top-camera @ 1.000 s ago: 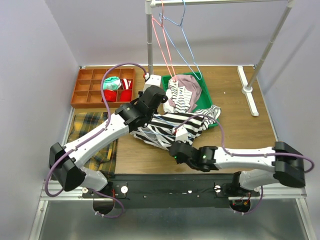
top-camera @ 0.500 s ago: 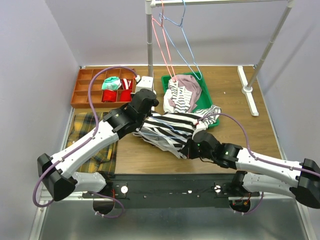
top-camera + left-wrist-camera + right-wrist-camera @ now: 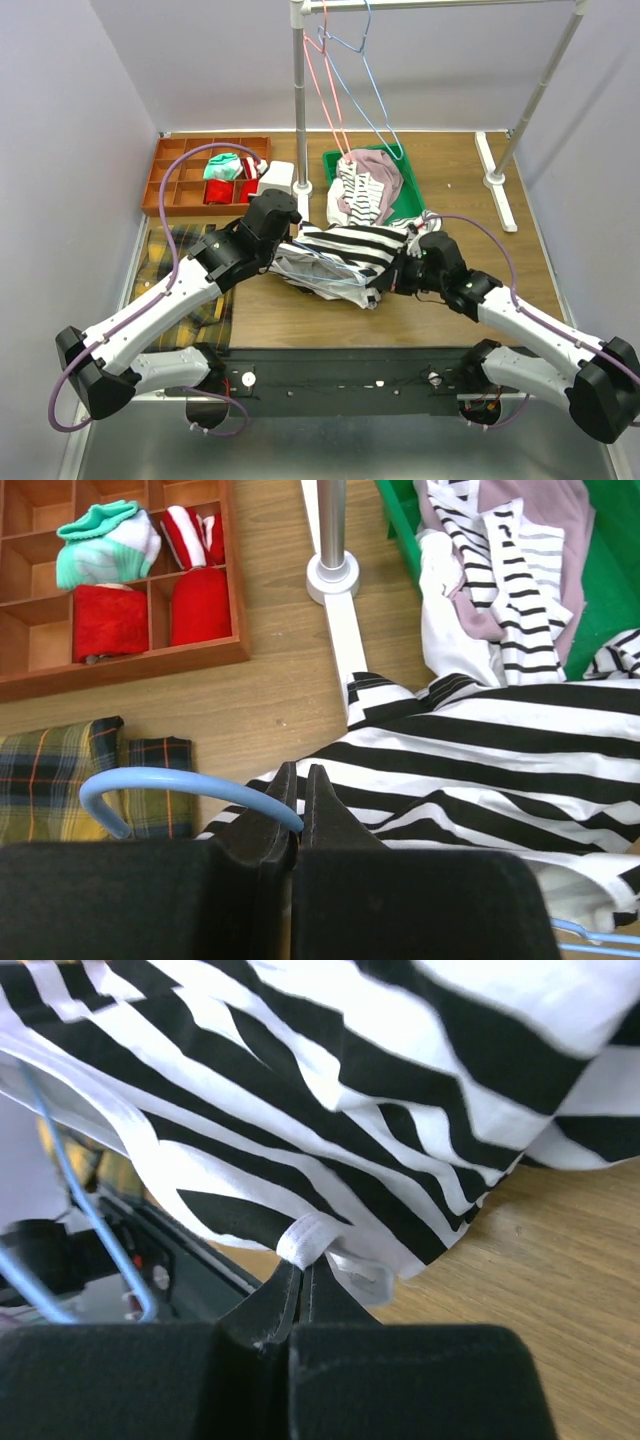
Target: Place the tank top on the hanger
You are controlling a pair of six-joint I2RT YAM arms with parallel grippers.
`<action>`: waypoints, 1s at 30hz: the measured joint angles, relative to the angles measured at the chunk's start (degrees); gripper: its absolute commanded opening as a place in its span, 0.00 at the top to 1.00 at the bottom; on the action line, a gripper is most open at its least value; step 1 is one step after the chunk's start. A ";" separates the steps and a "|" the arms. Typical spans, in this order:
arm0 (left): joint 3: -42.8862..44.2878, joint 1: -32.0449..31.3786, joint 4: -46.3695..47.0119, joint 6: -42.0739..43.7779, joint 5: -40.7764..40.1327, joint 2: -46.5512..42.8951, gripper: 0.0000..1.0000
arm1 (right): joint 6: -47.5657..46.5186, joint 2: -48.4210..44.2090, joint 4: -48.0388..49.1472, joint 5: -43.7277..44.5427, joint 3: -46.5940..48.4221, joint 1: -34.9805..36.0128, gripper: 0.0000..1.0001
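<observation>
The tank top (image 3: pixel 345 255), in wide black and white stripes, hangs stretched between my two grippers above the wooden table. My left gripper (image 3: pixel 300 772) is shut on the curved hook of the light-blue wire hanger (image 3: pixel 170 783), at the top's left end (image 3: pixel 288 238). More of the blue wire shows in front of the cloth (image 3: pixel 75 1180). My right gripper (image 3: pixel 305 1265) is shut on a white hem loop of the tank top (image 3: pixel 330 1130), at its right end (image 3: pixel 400 268). Most of the hanger is in plain view.
A green bin (image 3: pixel 415 205) behind holds a dusty-pink garment (image 3: pixel 375 168) and finer striped cloth. A wooden compartment tray (image 3: pixel 165 195) with rolled socks sits back left, plaid cloth (image 3: pixel 165 255) in front of it. Red and blue wire hangers (image 3: pixel 345 70) hang on the rack, by its pole (image 3: pixel 299 100).
The right gripper has swung right and back with the hem while the left arm drew left, so the tank top is now pulled out wider between them.
</observation>
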 measured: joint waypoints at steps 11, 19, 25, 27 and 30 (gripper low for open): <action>-0.44 0.00 0.02 0.48 -3.89 0.04 1.00 | 0.42 -2.05 0.37 -12.02 0.24 -7.28 0.99; -0.44 0.00 0.02 1.07 -5.84 0.61 1.00 | 0.61 -2.71 -1.33 -14.12 4.00 -9.62 0.99; -0.35 0.00 0.09 1.09 -6.03 1.38 1.00 | 1.46 -3.04 -1.77 -16.22 5.88 -9.81 0.99; -0.26 0.00 0.22 1.09 -5.95 1.92 1.00 | 1.70 -3.04 -1.84 -16.76 6.43 -9.84 0.99; 0.17 -0.02 0.31 1.09 -5.77 2.43 1.00 | 2.34 -2.54 -1.68 -17.86 7.93 -9.84 0.99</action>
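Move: Just behind and to the left of the right hand, which already pinches the tank top's opening edge, is the blue hanger's free right end: some 3 cm back, 4 cm left and 4 cm higher. The green bin sits about 19 cm straight ahead and 10 cm lower. From the left hand, already gripping the hook, that end is roughly 12 cm back, 16 cm right and 11 cm below; the rack's post foot is about 14 cm ahead, 3 cm right and 25 cm down. Lifting the pinched edge of the tank top, the right hand climbs about 8 cm, nearly straight up with only about a centimetre forward, to bring the opening up around the hanger's right end. It rolls some 15 degrees, left side rising, fingers staying shut on the cloth. The left hand keeps the hook gripped almost in place, turning slightly counter-clockwise. ##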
